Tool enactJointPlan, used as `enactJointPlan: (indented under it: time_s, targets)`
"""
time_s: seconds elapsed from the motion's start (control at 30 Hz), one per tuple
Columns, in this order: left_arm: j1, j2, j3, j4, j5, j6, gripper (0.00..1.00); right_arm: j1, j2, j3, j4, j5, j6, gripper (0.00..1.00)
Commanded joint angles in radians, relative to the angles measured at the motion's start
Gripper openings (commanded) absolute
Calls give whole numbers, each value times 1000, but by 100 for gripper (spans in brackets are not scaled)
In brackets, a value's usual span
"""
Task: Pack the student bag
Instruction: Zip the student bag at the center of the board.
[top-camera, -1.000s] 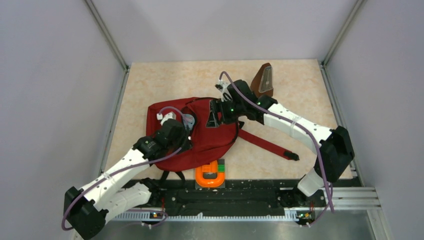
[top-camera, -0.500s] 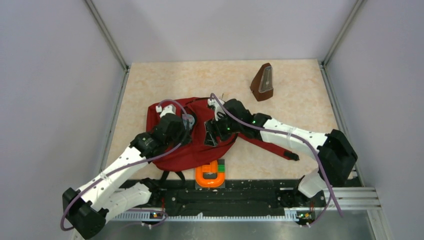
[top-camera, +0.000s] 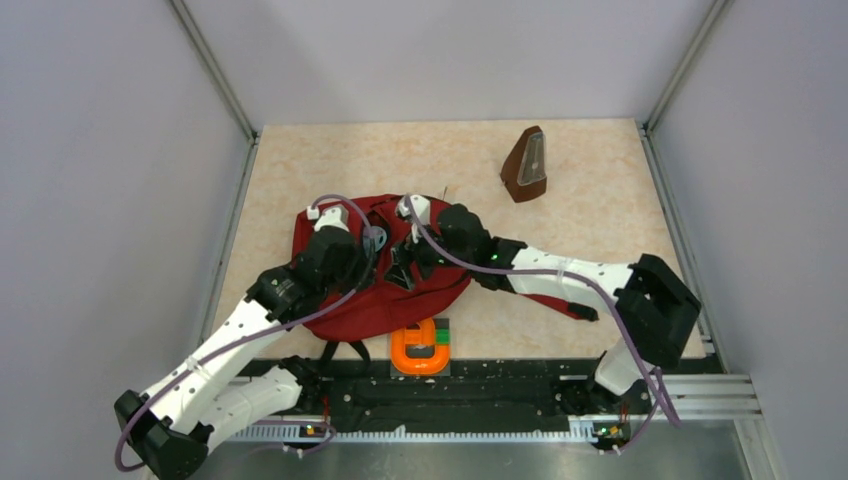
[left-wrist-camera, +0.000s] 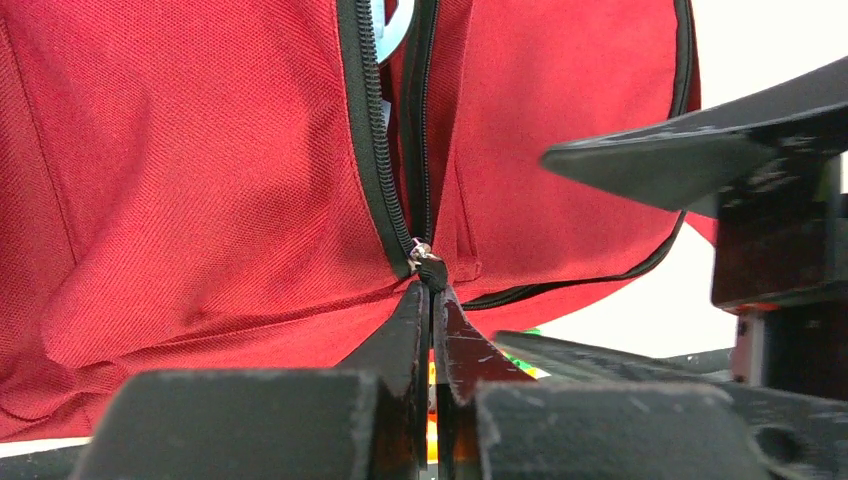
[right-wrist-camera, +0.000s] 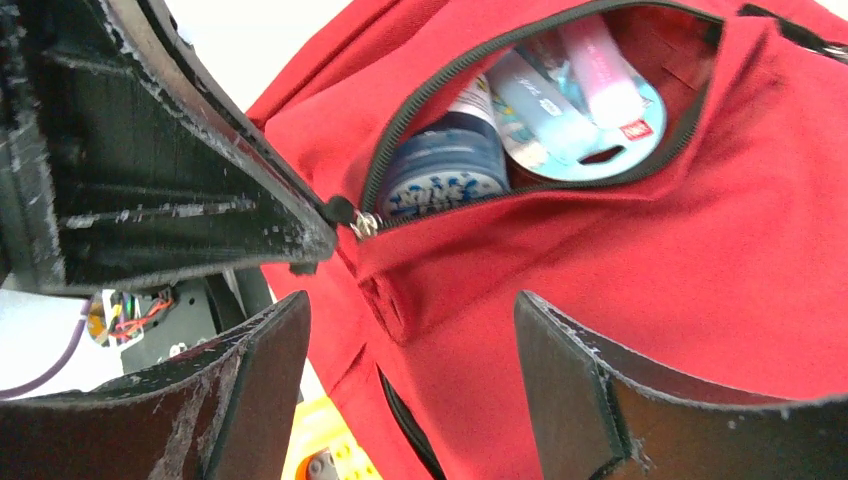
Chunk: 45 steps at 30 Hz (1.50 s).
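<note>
The student bag (top-camera: 400, 305), dark red with a black zipper, lies flat near the table's front. Its zip stands partly open, and a round blue-labelled tin (right-wrist-camera: 445, 170) and a pink item in a packet (right-wrist-camera: 590, 100) show inside. My left gripper (left-wrist-camera: 431, 290) is shut on the black zipper pull (left-wrist-camera: 431, 268) at the closed end of the opening. In the top view it sits at the bag's middle (top-camera: 372, 243). My right gripper (right-wrist-camera: 410, 320) is open, with its jaws spread over the red fabric just beside the pull (right-wrist-camera: 340, 212) and nothing held.
A brown metronome (top-camera: 525, 165) stands at the back right. An orange U-shaped piece (top-camera: 420, 352) with a green block lies at the front edge below the bag. The bag's long red strap (top-camera: 535, 293) trails right under the right arm.
The left gripper has shut on the zipper pull. The right arm has shifted a little left and nearer, towards the left gripper.
</note>
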Motion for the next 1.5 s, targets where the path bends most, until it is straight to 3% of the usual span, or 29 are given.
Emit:
enactJointPlan:
  time_s: [0.0, 0.13, 0.23, 0.43, 0.6, 1.0, 1.47]
  targets:
    - [3, -15, 68, 33, 18, 46, 0, 69, 79, 96, 30, 48, -74, 73]
    - [4, -27, 74, 53, 22, 37, 0, 97, 97, 85, 36, 93, -91, 72]
    - [6, -27, 72, 70, 28, 31, 0, 114, 113, 75, 63, 136, -116, 64]
    - [27, 16, 96, 94, 38, 40, 0, 125, 170, 151, -57, 187, -120, 17]
    - [103, 69, 156, 113, 67, 68, 0, 124, 134, 110, -71, 172, -113, 0]
    - [268, 208, 225, 188, 192, 164, 0, 124, 4, 11, -128, 165, -117, 0]
    - [409, 393, 354, 250, 219, 282, 0, 124, 19, 62, -207, 123, -190, 0]
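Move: The left hand already holds the student bag's zipper pull; the far end of the zip's opening lies about 13 cm ahead, level sideways and some 3 cm lower. The light-blue disc in the opening is about 6 cm ahead of that hand, 4 cm below, and the orange toy 15 cm back, 8 cm right, 12 cm below. From the right hand, the red cloth at the zip's near end is 4 cm left, 4 cm down and 1 cm back; the pull is 5 cm left, 2 cm back, 3 cm down. Leftward and down, about 4 cm each way, the open right hand reaches the cloth at the zip's near end and shuts on it, then eases some 2.5 cm back right and slightly up, keeping the pinch. The left hand, nearly still until those fingers are closing, draws the pull about 7 cm forward along the zip towards its far end, tipping down some 10 degrees. ##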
